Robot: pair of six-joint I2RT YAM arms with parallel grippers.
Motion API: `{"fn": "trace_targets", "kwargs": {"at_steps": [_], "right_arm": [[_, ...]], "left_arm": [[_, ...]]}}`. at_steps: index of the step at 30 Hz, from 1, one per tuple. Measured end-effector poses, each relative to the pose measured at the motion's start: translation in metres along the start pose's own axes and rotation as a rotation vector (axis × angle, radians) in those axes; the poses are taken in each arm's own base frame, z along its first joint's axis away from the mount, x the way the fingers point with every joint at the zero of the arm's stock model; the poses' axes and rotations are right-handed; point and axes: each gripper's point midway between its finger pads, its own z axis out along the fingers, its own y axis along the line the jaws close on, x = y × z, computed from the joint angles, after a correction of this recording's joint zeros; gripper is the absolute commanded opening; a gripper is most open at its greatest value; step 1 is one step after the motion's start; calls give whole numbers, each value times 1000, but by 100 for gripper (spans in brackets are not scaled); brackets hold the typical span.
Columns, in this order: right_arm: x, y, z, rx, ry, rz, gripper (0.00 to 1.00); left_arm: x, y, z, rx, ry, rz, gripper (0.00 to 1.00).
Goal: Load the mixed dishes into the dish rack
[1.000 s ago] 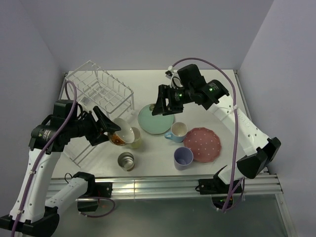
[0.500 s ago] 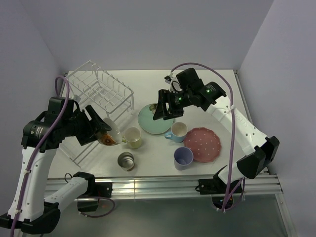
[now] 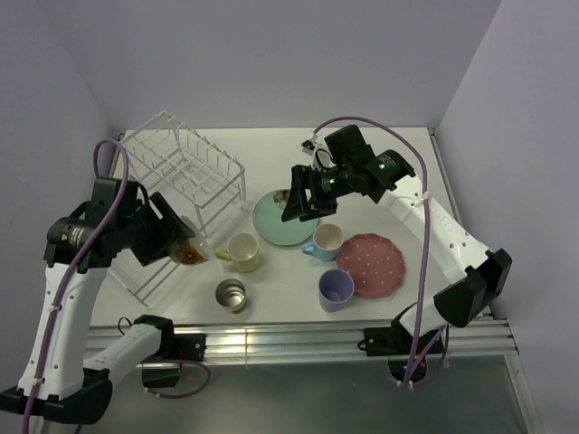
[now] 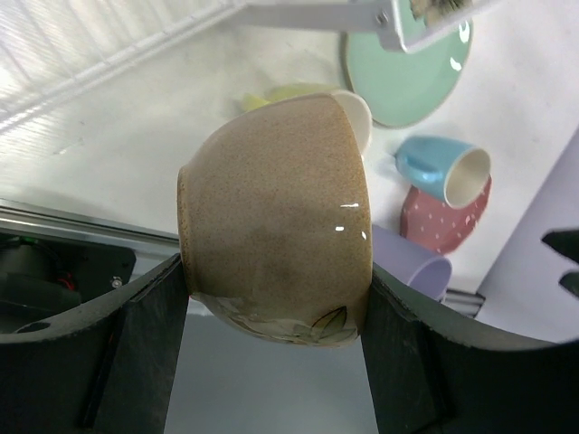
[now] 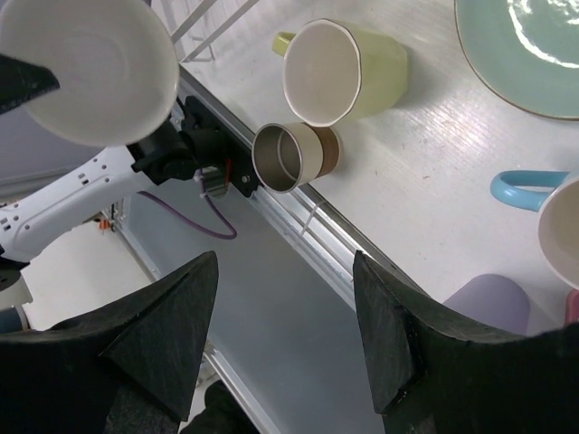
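Observation:
My left gripper (image 3: 184,247) is shut on the cream bowl (image 3: 188,253), which is tipped on its side and held off the table over the near edge of the white dish rack (image 3: 185,163). In the left wrist view both fingers press the bowl (image 4: 276,212) at its sides. My right gripper (image 3: 301,197) hangs open and empty above the mint-green plate (image 3: 280,221). On the table stand the yellow mug (image 3: 242,251), the metal cup (image 3: 231,295), the light blue mug (image 3: 326,240), the lavender cup (image 3: 336,289) and the pink dotted plate (image 3: 373,264).
The rack's raised slotted tier (image 3: 167,149) stands at the back left, its lower flat tray (image 3: 145,276) reaching toward the front. The right wrist view shows the yellow mug (image 5: 339,68), metal cup (image 5: 294,155) and the table's metal front rail (image 5: 298,226).
My left arm has carried the bowl leftward, away from the yellow mug and toward the rack's lower tray. The right arm has barely shifted above the green plate.

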Motion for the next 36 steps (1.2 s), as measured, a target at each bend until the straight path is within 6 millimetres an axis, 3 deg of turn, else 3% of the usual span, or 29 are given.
{"fn": "trace_targets", "kwargs": {"at_steps": [11, 22, 36], "right_arm": [[6, 0, 3, -19, 24, 7, 68], [9, -2, 5, -26, 40, 13, 68], [9, -2, 6, -28, 39, -4, 68]], "left_arm": [[-39, 33, 23, -189, -51, -79, 0], [-74, 53, 40, -318, -54, -99, 0], [-97, 81, 51, -414, -57, -209, 0]]}}
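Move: The left hand already holds the bowl; the near, lower part of the dish rack it is taken to lies about 14 cm to its left, 8 cm ahead and 18 cm below. The green mug stands some 14 cm to this hand's right and 7 cm ahead, the steel cup about 11 cm right and 5 cm back, both about 21 cm below. From the right hand, that rack part is roughly 48 cm left, 2 cm ahead and 19 cm below. Left hand swings the gripped bowl 11 cm left and 7 forward, lowering and turning counter-clockwise, over the rack. ##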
